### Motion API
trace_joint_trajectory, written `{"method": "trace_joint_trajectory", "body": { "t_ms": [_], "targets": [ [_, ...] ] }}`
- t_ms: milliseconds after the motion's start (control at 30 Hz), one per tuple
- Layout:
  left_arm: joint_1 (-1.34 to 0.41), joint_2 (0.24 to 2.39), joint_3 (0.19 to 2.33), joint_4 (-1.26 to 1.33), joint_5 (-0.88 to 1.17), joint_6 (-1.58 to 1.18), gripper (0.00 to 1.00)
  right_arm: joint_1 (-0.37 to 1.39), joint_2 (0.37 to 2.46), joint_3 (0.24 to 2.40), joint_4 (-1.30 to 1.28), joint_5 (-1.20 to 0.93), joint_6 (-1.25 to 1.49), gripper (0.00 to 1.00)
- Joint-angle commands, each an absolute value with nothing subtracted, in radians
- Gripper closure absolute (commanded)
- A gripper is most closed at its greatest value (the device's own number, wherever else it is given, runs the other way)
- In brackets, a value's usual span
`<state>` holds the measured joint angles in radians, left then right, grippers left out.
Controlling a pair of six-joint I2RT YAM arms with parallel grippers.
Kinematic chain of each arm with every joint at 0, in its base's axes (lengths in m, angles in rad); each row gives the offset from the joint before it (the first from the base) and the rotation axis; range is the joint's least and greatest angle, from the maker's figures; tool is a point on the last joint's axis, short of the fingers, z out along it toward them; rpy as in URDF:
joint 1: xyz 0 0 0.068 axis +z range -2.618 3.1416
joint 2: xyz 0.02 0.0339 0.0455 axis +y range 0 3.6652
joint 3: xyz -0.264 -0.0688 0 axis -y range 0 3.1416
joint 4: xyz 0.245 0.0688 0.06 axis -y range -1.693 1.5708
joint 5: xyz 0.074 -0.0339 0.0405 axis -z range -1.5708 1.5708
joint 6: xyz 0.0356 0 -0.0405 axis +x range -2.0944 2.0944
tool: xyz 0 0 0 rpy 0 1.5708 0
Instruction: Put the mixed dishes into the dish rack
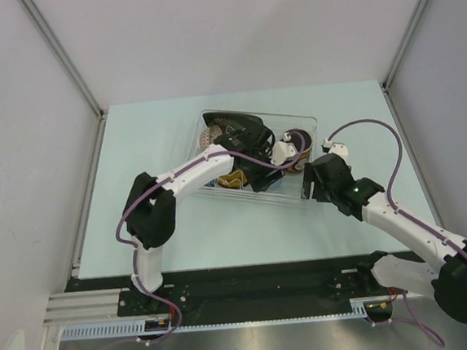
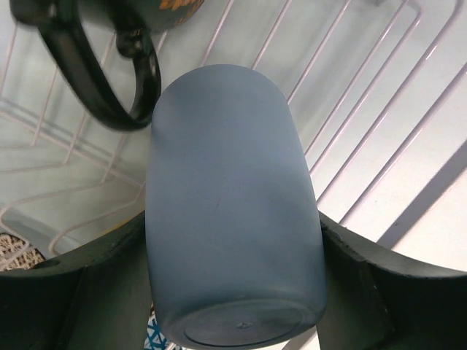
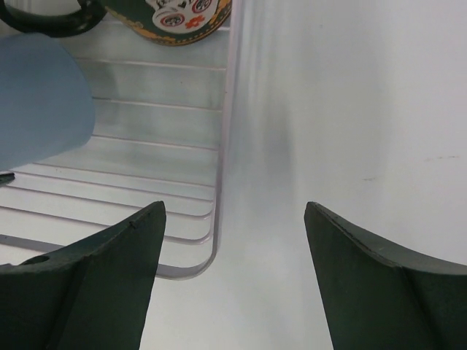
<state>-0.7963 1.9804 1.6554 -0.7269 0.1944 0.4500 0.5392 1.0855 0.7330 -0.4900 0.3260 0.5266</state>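
The dish rack, a clear tray with white wires, sits mid-table. My left gripper reaches into its right part and is shut on the small light-blue cup, which lies tilted over the wires with its base toward the wrist camera. The dark green mug with a colourful pattern stands just beyond it, and its handle is close to the cup. A beige patterned bowl and a yellow saucer are in the rack's left part. My right gripper hangs open and empty over the table beside the rack's near right corner.
The left forearm crosses the rack's near rim. Grey walls with metal posts enclose the table on three sides. A scrap of blue mosaic pattern shows under the cup in the left wrist view.
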Motion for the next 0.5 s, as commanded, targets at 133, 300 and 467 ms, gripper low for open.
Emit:
{"method": "trace_joint_trajectory", "body": {
  "t_ms": [133,300,467],
  "targets": [
    [-0.930,2.069,1.788,-0.876,0.193,0.483,1.00,0.532,0.921,0.729,-0.517,0.436,0.587,0.19],
    [-0.957,2.147,1.864,-0.923,0.161,0.518,1.00,0.517,0.879,0.730,-0.540,0.448,0.592,0.19],
    [-0.959,2.164,1.887,-0.979,0.120,0.566,1.00,0.494,0.858,0.718,-0.545,0.433,0.592,0.19]
  ]
}}
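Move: My left hand holds the blue cup over the rack. The open space in the rack's near right corner lies about 6 cm to its right, 2 cm back and some 5 cm below. The dark mug lies roughly 8 cm ahead and 8 cm right, a little lower; the gold plate stands about 8 cm left and 4 cm ahead. From my right hand that space is some 5 cm left, level fore and aft, about 5 cm below. I carry the blue cup about 6 cm to the right with my left hand, drawing slightly back and turning some 10 degrees clockwise, to bring it past the mug's handle into the near right corner of the rack; I keep my grip and begin to sink at the end. Meanwhile my open right hand lifts about 5 cm off the rack's corner and eases right, its fingers tipping up a little. ##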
